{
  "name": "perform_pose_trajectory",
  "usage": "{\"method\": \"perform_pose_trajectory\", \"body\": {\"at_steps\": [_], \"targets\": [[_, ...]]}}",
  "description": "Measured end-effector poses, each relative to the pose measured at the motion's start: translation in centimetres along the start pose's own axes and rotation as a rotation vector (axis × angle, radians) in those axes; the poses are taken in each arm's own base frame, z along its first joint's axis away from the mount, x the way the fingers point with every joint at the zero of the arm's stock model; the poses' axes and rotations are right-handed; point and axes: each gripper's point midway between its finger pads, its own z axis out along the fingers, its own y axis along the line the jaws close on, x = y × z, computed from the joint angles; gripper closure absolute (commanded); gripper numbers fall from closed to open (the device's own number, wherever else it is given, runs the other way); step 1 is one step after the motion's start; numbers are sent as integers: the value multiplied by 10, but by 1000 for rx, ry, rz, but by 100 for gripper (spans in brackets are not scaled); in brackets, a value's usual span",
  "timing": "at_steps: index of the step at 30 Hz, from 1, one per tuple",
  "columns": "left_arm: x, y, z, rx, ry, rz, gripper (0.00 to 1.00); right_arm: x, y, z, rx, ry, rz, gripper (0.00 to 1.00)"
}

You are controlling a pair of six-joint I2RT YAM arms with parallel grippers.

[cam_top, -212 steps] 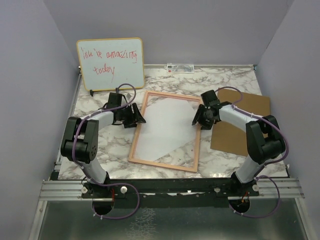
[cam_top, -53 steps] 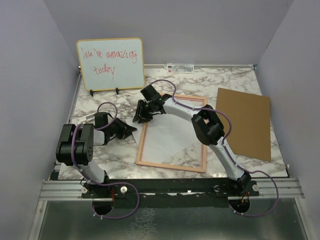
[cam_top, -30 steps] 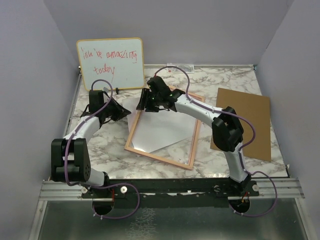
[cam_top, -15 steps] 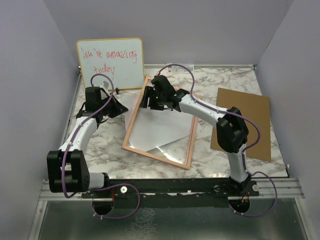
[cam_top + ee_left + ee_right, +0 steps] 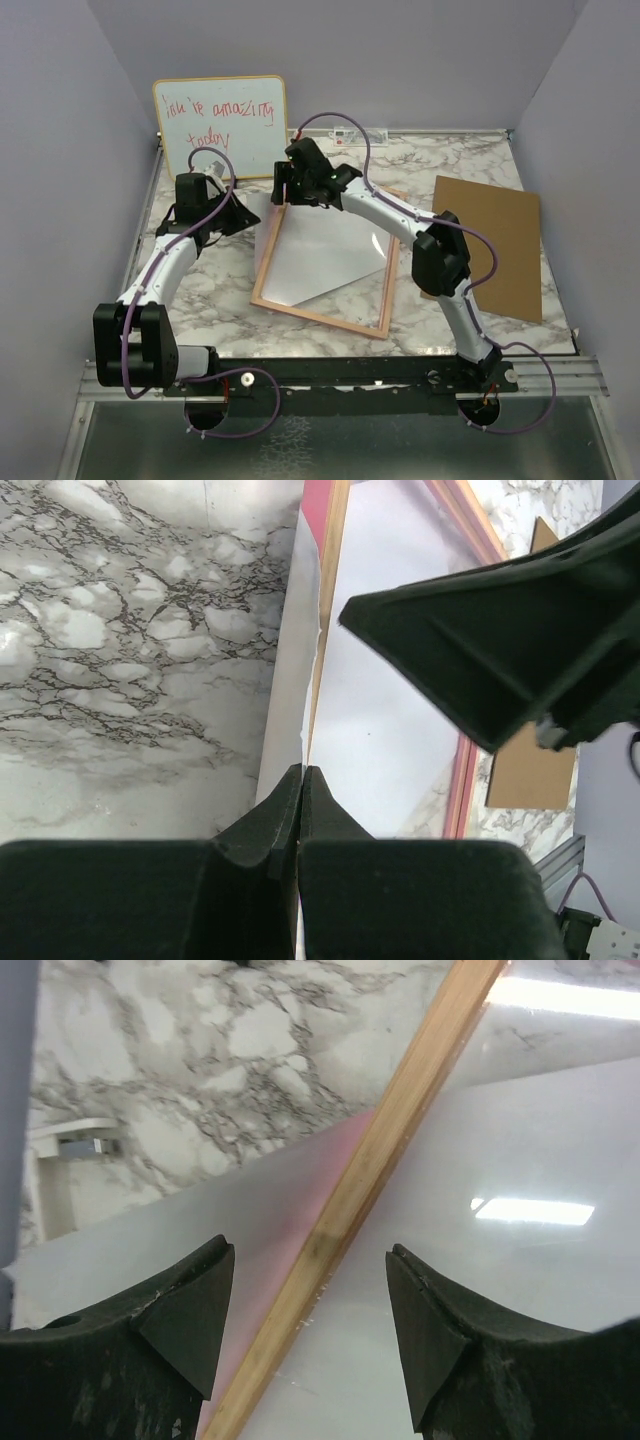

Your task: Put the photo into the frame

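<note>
The frame point(image 5: 318, 315), with its thin pinkish wood border, lies slanted on the marble in the middle. The photo point(image 5: 310, 255) lies white side up inside it, and its left edge sticks out past the frame's left border. My left gripper point(image 5: 250, 226) is shut on that protruding edge, and the white sheet point(image 5: 290, 680) runs straight into the pinched tips point(image 5: 302, 772). My right gripper point(image 5: 284, 188) hovers open over the frame's far left corner. In the right wrist view the wood border point(image 5: 400, 1110) passes between its spread fingers point(image 5: 310, 1252) without touching them.
A yellow-edged whiteboard point(image 5: 220, 125) with red handwriting stands at the back left. The brown backing board point(image 5: 490, 245) lies flat at the right. Grey walls close in on three sides. The right arm stretches across the frame's far end.
The right gripper has opened wider. The frame's far left end, raised half a second ago, has come back down. The left gripper has closed at the photo's left edge.
</note>
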Motion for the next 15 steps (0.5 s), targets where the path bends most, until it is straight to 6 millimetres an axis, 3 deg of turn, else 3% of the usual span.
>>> {"method": "perform_pose_trajectory", "body": {"at_steps": [7, 15], "targets": [[-2, 2, -1, -14, -13, -1, 100, 32, -24, 21, 122, 58, -116, 32], [-20, -11, -14, -17, -72, 23, 100, 39, -28, 32, 184, 47, -224, 32]]}}
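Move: Just under the right hand's open fingers runs the frame's left bar, about 2 cm left, 1 cm ahead and 3 cm lower, raised off the table; the photo's left corner pokes out from beneath it, some 6 cm left and 4 cm back of the hand, and the whiteboard is roughly 14 cm left, 12 cm ahead. That photo corner is right at the left hand's shut tips, with the bar about 4 cm to its right, level and 1 cm lower. Sinking about 6 cm towards the table, the right hand follows the frame's left bar down, most quickly at first, its left side dipping some 15 degrees while the fingers stay open either side of the bar. The left hand waits shut, then lifts about 2.5 cm and comes free of the photo's corner. ##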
